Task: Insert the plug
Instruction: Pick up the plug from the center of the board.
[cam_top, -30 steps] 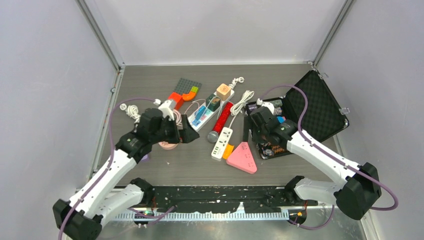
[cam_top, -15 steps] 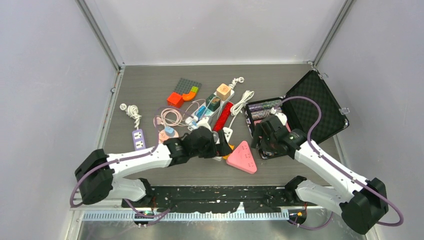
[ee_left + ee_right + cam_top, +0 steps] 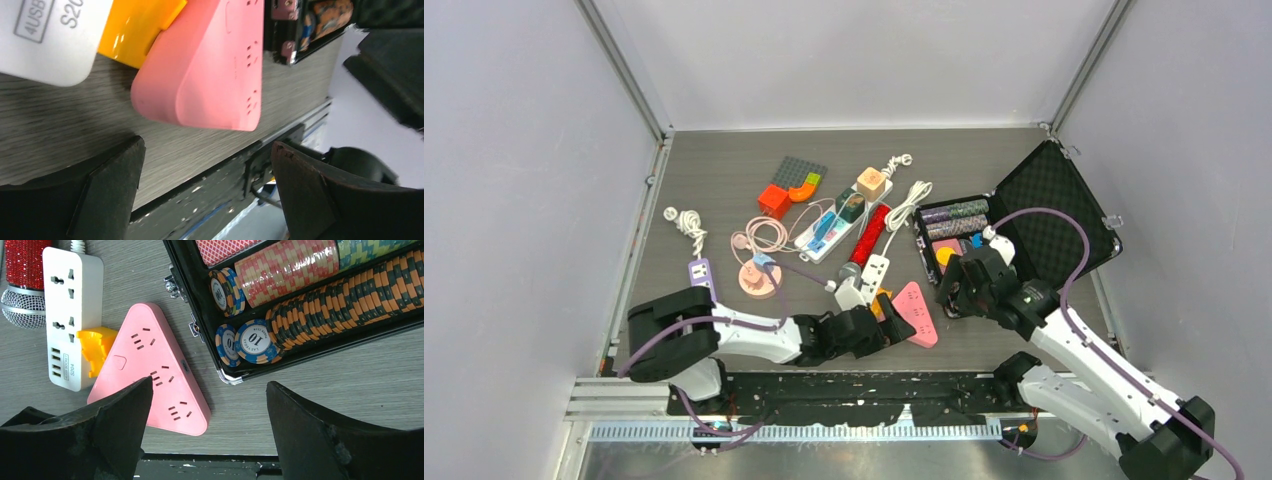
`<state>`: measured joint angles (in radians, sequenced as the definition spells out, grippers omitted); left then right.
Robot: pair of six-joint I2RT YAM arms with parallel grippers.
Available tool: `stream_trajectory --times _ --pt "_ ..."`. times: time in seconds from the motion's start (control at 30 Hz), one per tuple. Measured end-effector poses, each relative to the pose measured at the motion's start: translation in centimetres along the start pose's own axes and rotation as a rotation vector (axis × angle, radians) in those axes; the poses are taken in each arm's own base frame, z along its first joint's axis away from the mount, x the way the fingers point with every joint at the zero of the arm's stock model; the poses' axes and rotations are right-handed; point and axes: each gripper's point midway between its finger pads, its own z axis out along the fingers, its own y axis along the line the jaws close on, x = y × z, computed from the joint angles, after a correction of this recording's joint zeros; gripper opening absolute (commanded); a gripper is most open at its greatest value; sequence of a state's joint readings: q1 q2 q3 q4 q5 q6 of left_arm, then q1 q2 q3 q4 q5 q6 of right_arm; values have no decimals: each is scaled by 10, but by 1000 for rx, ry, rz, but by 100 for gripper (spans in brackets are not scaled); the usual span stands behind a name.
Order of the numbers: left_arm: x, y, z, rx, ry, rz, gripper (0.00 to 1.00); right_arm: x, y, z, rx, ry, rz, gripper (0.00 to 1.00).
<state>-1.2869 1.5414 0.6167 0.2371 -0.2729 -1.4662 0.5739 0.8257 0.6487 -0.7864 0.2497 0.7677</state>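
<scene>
A pink triangular socket block [image 3: 916, 314] lies flat near the table's front edge, and its slots face up in the right wrist view [image 3: 150, 375]. Coiled cords with plugs lie further back: a white one [image 3: 910, 203] and a pink one [image 3: 764, 236]. I cannot tell which plug is meant, and neither gripper holds one. My left gripper [image 3: 890, 323] lies low at the block's left corner, open and empty, with the block [image 3: 210, 65] just ahead of its jaws [image 3: 207, 165]. My right gripper [image 3: 951, 293] hovers open, right of the block [image 3: 209, 390].
A white four-USB power strip [image 3: 873, 277] with a yellow piece [image 3: 97, 347] touches the pink block. Behind it lie a red microphone [image 3: 864, 243] and toy bricks [image 3: 790, 186], and a purple strip [image 3: 701, 276] lies far to its left. An open black case [image 3: 1064, 215] of poker chips [image 3: 300, 290] stands to the right.
My left arm swung from the middle left down to the front edge, ending at the pink block. My right arm drew back toward the front, uncovering the chip case.
</scene>
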Motion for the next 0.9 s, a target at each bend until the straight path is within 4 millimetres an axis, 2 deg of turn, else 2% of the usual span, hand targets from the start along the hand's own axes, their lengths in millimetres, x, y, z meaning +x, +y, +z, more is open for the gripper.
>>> stream_trajectory --times 0.1,0.27,0.43,0.53,0.77,0.9 --pt "-3 -10 6 31 -43 -85 91 2 -4 -3 -14 -19 6 87" --pt "-4 -10 13 28 -110 -210 84 4 -8 -6 -26 -32 10 86" --pt "13 -19 19 44 -150 -303 70 4 -9 -7 -26 -38 4 86" --pt "16 -18 23 53 -176 -354 62 4 -10 -7 -22 -39 -10 86" --pt "3 -21 38 110 -294 -423 66 10 -17 -7 -8 -19 -49 84" --pt "0 -29 46 147 -352 -434 63 12 -16 -12 -36 -23 -44 83"
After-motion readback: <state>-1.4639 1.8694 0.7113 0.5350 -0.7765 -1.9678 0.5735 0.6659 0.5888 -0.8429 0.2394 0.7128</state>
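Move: The pink triangle block that my left hand goes for has its middle about 4 cm ahead of it, 3 cm to its right and 3 cm below. The yellow plug is tucked against the block's left side, some 7 cm ahead of that hand and 2 cm to its left. Beyond it the short white power strip lies about 11 cm ahead and 5 cm left. From my right hand the pink block is roughly 9 cm left, 2 cm back and 8 cm below. I slide my left hand about 5 cm to the right along the pink block's near side towards its near right corner, edging some 2 cm forward towards the end. As it goes I swing the wrist roughly 30 degrees counter-clockwise with its left side dipping, and close the wide-open fingers about a third, bringing the lower fingertip up against the block's side. My empty right hand eases back about 2 cm. ##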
